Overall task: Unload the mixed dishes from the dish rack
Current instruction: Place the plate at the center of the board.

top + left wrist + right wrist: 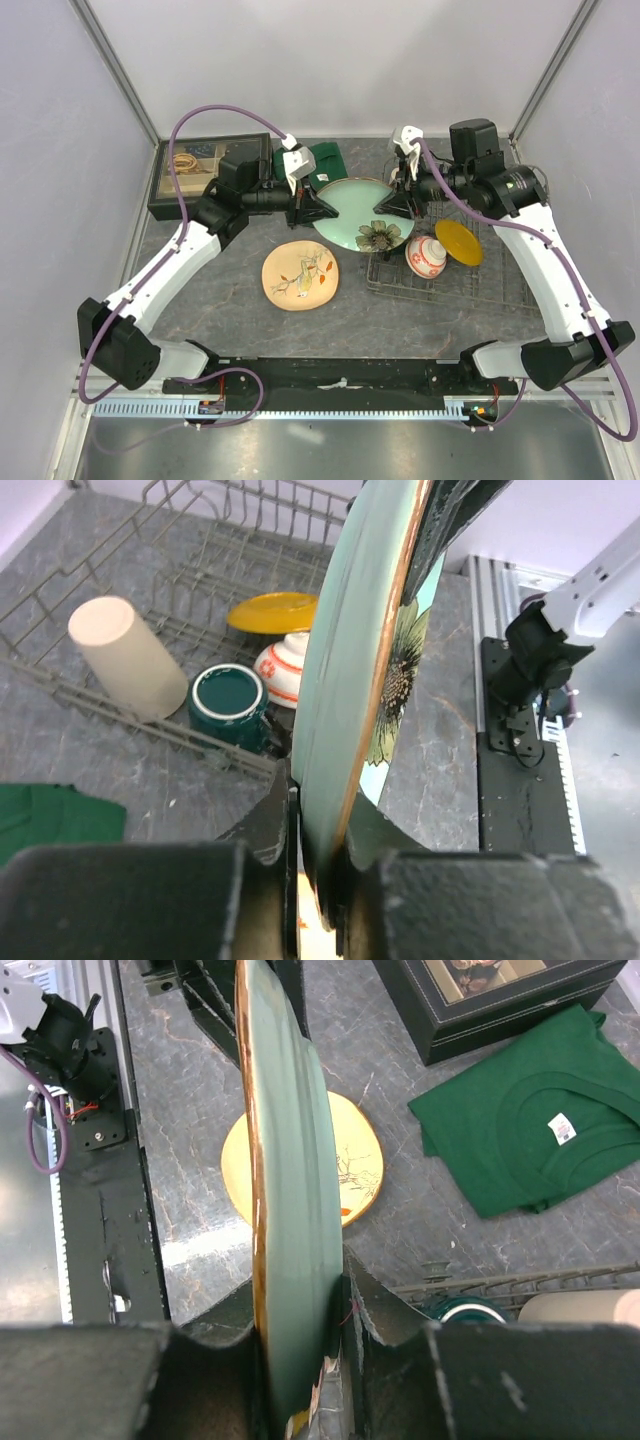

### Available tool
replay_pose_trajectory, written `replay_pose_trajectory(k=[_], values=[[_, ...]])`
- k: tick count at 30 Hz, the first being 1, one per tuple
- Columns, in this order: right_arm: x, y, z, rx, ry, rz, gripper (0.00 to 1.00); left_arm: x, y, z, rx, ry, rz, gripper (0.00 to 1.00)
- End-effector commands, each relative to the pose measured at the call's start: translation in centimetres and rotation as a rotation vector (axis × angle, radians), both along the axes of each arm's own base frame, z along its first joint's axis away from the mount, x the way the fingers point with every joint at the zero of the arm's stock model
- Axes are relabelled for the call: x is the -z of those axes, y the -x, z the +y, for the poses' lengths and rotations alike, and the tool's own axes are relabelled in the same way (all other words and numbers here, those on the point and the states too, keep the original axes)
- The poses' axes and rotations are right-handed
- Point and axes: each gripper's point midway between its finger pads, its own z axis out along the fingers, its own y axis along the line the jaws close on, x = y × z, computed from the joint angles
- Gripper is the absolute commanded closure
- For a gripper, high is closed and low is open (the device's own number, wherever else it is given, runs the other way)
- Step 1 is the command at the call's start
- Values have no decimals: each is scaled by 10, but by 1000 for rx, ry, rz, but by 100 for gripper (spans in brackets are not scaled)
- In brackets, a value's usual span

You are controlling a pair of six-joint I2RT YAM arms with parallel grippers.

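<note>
The pale green floral plate (352, 220) is held in the air between both grippers at the left end of the dish rack (470, 285). My left gripper (318, 208) is shut on its left rim and my right gripper (386, 205) is shut on its right rim. Each wrist view shows the plate edge-on, left (350, 680) and right (290, 1210). The cream plate (300, 275) lies on the table. The red-and-white bowl (426, 256) and yellow plate (458, 242) sit in the rack. The beige tumbler (125, 665) and dark green mug (228, 702) are in the rack too, hidden in the top view.
A folded green cloth (325, 160) and a black compartmented tray (195, 170) lie at the back left. The arm bases and a black rail (340, 375) run along the near edge. Grey walls close in both sides.
</note>
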Motion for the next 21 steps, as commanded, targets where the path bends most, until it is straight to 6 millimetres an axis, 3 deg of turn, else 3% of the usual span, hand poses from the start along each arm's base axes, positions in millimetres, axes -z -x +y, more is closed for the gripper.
replay_pose_trajectory(k=[1, 10, 11, 12, 21], values=[[-23, 11, 12, -104, -93, -62, 92, -26, 25, -9, 157, 77, -56, 98], [-13, 6, 9, -78, -70, -52, 52, -26, 35, -6, 175, 93, -17, 98], [-12, 7, 9, -76, -68, -53, 40, -25, 35, -6, 172, 91, -17, 98], [-9, 7, 8, -73, -64, -47, 36, -23, 36, -5, 172, 88, -15, 99], [-13, 5, 4, -39, -51, -78, 22, 2, 25, 4, 102, 22, 35, 98]])
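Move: The green plate is already pinched at opposite rims by both hands; its middle lies roughly 7 cm to the left hand's right and 5 cm to the right hand's left. The cream plate lies on the board about 30 cm below the left hand, some 7 cm to its left and 2 cm ahead. The mug in the rack is about 17 cm right of the left hand, 7 cm ahead and 24 cm below. From the right hand, the cream plate is about 19 cm left, 2 cm ahead and 33 cm below. The right hand, staying almost in place, spreads its fingers wide and ends its pinch on the right-hand rim of the green plate, handing the plate over. The left hand keeps its closed grip on the other rim, at first nearly still and then bringing the plate down about 2.5 cm and back some 2 cm towards the board, its wrist tipping the plate's far side down a little, under 10 degrees. ##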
